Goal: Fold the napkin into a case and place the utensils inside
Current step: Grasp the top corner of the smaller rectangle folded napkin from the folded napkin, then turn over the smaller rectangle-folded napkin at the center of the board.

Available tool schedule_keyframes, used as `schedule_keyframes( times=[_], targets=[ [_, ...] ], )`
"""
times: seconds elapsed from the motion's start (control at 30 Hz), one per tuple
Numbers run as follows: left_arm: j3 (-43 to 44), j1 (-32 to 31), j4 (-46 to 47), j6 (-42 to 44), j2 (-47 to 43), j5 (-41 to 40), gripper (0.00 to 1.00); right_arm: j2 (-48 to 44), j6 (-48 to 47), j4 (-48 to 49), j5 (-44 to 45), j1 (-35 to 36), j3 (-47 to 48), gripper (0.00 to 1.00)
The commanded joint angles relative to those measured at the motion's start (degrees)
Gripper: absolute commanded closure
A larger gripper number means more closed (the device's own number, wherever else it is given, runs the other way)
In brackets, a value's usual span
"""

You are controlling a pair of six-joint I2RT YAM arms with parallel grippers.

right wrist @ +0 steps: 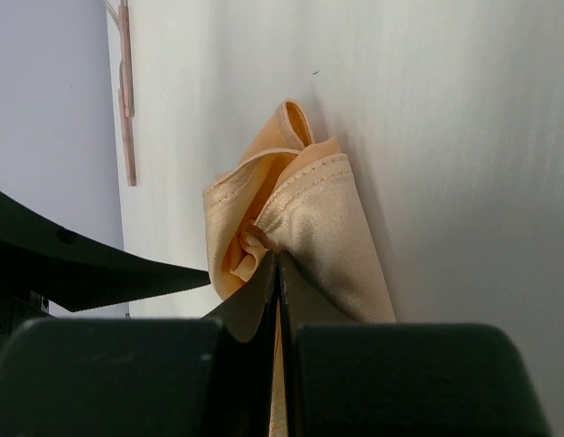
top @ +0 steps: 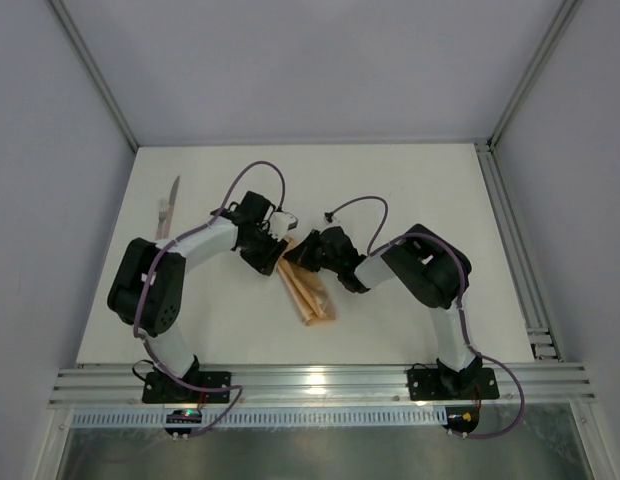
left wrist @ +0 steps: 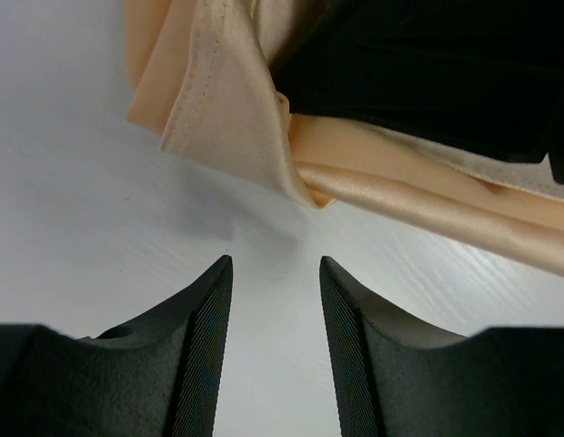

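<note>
The peach-orange napkin [top: 310, 295] lies in the middle of the table, folded into a narrow strip that runs toward the near edge. My right gripper [top: 300, 252] is shut on a bunched fold at the strip's far end; in the right wrist view the cloth [right wrist: 327, 209] puffs out just past the closed tips [right wrist: 279, 259]. Just left of that end, my left gripper [top: 276, 256] stands open over bare table. Nothing sits between its fingers [left wrist: 276, 264], and the napkin's edge [left wrist: 227, 100] lies a little ahead of them. A utensil [top: 168, 208] with a silver blade and pale pinkish handle [right wrist: 126, 100] rests far left.
The white table [top: 420, 190] ends at grey walls on the left, back and right. An aluminium rail [top: 320, 382] runs along the near edge, and another rail [top: 515, 250] follows the right side. Both arm bases sit on the near rail.
</note>
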Motion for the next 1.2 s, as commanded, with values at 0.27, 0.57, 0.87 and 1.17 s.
schedule_keyframes(
  times=[0.27, 0.57, 0.87, 1.17],
  targets=[
    [0.98, -1.18, 13.64, -7.74, 1.87, -1.02, 0.54, 0.2, -0.25, -2.94, 4.66, 0.21, 1.45, 0.97],
    [1.69, -1.27, 10.04, -6.68, 5.13, -2.52, 0.76, -0.06, 0.19, -2.5, 4.66, 0.3, 1.09, 0.97],
    [4.24, -1.27, 7.49, -8.52, 5.04, -0.06, 1.0, -1.82, 3.08, 0.66, 4.74, 0.65, 1.53, 0.97],
    [5.47, -1.27, 6.0, -9.41, 5.39, 1.26, 1.0, -1.21, 6.6, 2.41, 6.15, 1.09, 5.49, 0.97]
  ],
)
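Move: The napkin's top corner stands up beside the right fingertips, about 3 cm ahead of the open left fingers, 2 cm to their right and 1 cm lower. The folded napkin's far end is some 8 cm ahead and 6 cm right of the left hand, its body about 5 cm back and 9 cm right. From the right fingers, already shut on the cloth, the corner is about 2 cm left and 1 cm back, level with them. The left hand reaches about 4 cm forward and to its right, half-open fingers straddling the napkin corner next to the right fingertips, dips 1 to 2 cm and pinches the cloth shut between its fingertips, then eases up about 1 cm. The right hand keeps its closed grip, creeping less than 1 cm forward while the left closes, then rises about 2 cm while drawing forward and slightly left. ##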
